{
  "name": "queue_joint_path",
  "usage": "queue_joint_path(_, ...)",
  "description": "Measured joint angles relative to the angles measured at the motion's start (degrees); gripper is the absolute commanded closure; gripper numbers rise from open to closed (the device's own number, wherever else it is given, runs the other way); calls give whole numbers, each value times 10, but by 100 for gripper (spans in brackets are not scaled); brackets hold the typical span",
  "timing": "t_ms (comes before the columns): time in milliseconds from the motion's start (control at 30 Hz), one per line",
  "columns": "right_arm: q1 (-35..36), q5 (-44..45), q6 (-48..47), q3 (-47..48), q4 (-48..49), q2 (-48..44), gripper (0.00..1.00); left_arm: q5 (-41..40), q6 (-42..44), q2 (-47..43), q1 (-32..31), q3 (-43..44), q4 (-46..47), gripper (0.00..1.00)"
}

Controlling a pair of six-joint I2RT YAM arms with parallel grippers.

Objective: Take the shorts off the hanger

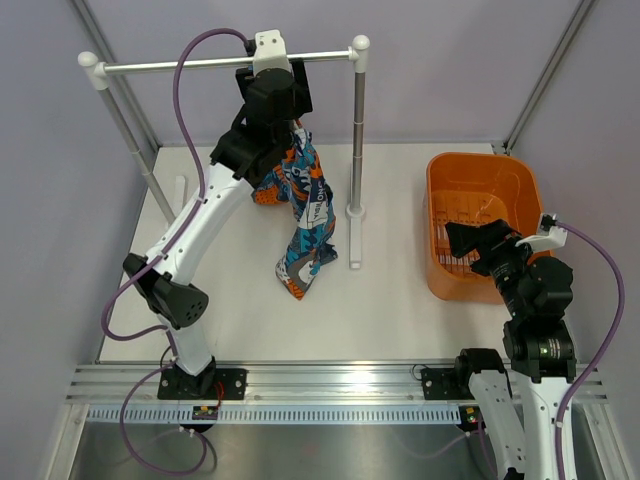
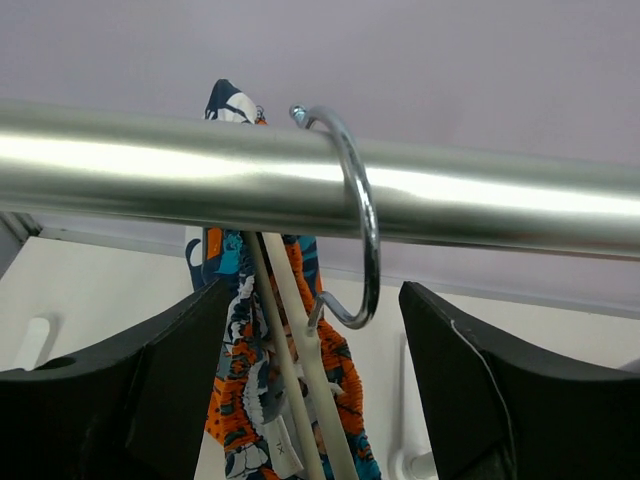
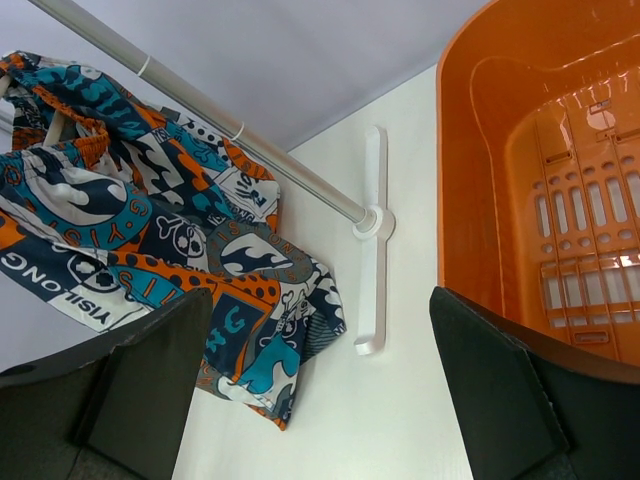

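Note:
The shorts [image 1: 305, 215], patterned in blue, teal, orange and white, hang from the silver rail [image 1: 200, 65] down to the table. In the left wrist view the cream hanger [image 2: 300, 365] runs down through the shorts [image 2: 235, 390], and its metal hook [image 2: 365, 230] loops over the rail [image 2: 500, 205]. My left gripper [image 1: 290, 125] is up at the rail and open, one jaw on each side of the hanger's neck [image 2: 315, 295]; the left jaw is close against the fabric. My right gripper [image 1: 468, 245] hovers open and holds nothing [image 3: 320, 300], to the right of the shorts [image 3: 150, 230].
An orange basket [image 1: 435, 200] stands at the right, directly beside my right gripper [image 3: 470, 150]. The rack's right post [image 1: 358, 130] and its white foot [image 1: 355, 240] stand between the shorts and the basket. Grey walls close in the back and sides.

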Motion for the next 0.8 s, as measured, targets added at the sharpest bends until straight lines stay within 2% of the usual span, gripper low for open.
queue_joint_path(100,0,-1,0,0,-2,0,1,-14,10,5,0,0,1,33)
queue_joint_path(200,0,-4,0,0,-2,0,1,-21,20,5,0,0,7,43)
queue_joint_path(233,0,-4,0,0,-2,0,1,-22,22,5,0,0,9,51)
queue_joint_path(333,0,-4,0,-1,-2,0,1,-26,30,5,0,0,12,65)
queue_joint_path(433,0,-5,0,-1,-2,0,0,-26,37,5,0,0,14,71)
queue_joint_path(500,0,-5,0,-1,-2,0,1,-26,41,5,-1,0,15,80)
queue_joint_path(800,0,-7,1,-6,-2,0,1,-27,60,5,0,0,14,100)
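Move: Just about at the left hand's finger pads, the lower part of the hanger hook stands between the open fingers, about 1 cm ahead and 1 cm right. The bar crosses about 1 cm ahead and 4 cm above. The shorts hang below, their middle roughly 4 cm back, 3 cm right and 22 cm down. From the right hand, the hook is some 25 cm ahead, 36 cm left and 14 cm higher. Closing from about three-quarters open to nearly shut, the left fingers pinch the wire hook just under the bar. The hand stays almost in place, pointing forward, easing only about 1 cm left and rolling some 5 degrees, its left side rising. ##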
